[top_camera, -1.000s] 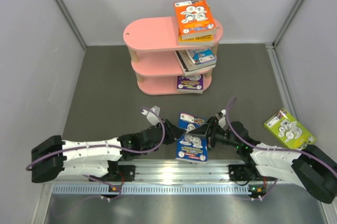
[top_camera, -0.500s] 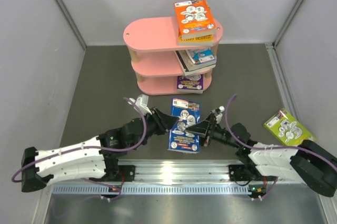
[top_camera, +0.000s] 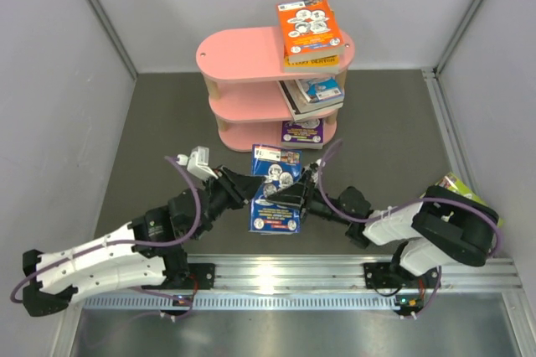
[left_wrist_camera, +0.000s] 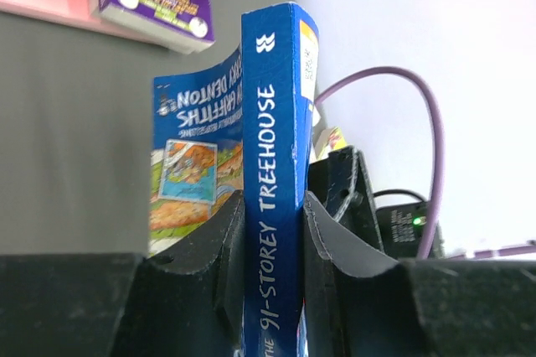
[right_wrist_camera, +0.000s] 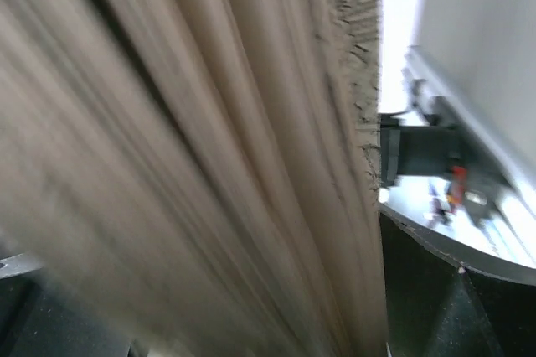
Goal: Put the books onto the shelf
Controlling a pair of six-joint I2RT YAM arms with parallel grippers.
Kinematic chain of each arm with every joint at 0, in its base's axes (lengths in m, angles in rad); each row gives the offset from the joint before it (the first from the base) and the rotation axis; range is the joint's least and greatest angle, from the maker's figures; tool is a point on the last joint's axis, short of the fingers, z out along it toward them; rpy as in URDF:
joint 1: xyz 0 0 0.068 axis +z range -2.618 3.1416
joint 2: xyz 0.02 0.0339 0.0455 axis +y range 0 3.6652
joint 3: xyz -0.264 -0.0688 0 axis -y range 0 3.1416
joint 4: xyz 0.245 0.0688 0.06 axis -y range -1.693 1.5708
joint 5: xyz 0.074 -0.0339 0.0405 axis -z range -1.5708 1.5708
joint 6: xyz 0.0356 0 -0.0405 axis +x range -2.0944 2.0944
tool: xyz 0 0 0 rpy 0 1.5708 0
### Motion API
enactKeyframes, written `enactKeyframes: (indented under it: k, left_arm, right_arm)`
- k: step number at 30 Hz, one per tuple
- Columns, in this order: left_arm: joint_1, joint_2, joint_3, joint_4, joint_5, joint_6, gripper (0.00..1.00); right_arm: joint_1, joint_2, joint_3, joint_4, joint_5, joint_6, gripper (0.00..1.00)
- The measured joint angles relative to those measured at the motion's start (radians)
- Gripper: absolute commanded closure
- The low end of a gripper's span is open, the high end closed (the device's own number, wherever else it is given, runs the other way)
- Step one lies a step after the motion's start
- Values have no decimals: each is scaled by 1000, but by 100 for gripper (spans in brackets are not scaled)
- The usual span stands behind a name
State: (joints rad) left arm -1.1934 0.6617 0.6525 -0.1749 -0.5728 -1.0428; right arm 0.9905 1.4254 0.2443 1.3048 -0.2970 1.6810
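Observation:
A blue book is held roughly flat above the floor in front of the pink shelf. My left gripper is shut on its spine, a finger pressed to each cover. From the other side my right gripper stands open around the fanned page edges, which fill the right wrist view, with one finger beside them. On the shelf's top board an orange book lies on a yellow-spined one. More books lie on the middle tier. A purple book lies on the bottom tier.
A lime book lies on the floor at the far right, mostly hidden beneath the right arm's elbow. Grey walls close in the left, back and right sides. The metal rail runs along the near edge.
My left arm, with the right moving along, has carried the blue book away from the rail and to the left, toward the shelf. The right jaws have spread wider around its pages.

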Motion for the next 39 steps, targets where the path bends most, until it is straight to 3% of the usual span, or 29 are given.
enactKeyframes:
  k: [15,33,39]
  left_arm:
    - [2,-74,96,-122,-33,52,100]
    - [-4,3,382,-203,23,112,100]
    - [-4,-1,452,-163,6,129,100]
  right_arm:
    - [106,161,157,125,43,34,0]
    - [124,49,188,147,69,3,0]
    - [115,48,192,136,63,5,0]
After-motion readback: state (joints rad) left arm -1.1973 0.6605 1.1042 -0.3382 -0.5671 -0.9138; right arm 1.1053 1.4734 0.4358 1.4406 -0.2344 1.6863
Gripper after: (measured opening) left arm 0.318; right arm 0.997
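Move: My left hand already pinches the blue 91-Storey book by its spine. The shelf lies about 29 cm ahead and 4 cm to the right of that hand, its top some 8 cm higher. Over on the shelf's right side, about 12 cm to the hand's right, are the orange book on top, the middle stack some 5 cm below hand height and the purple book 22 cm below. From my wide-open right hand, the held book's middle is roughly 4 cm left and 1 cm ahead, about level. I keep my left grip on the spine and lift the blue book some 17 cm, fastest towards the end, drifting about 4 cm left while the hand tips up roughly 10 degrees. My right hand, fingers wide open around the page edge, follows about 9 cm upward and 3 cm left with a roll of about 15 degrees, then stops as the left keeps climbing. ##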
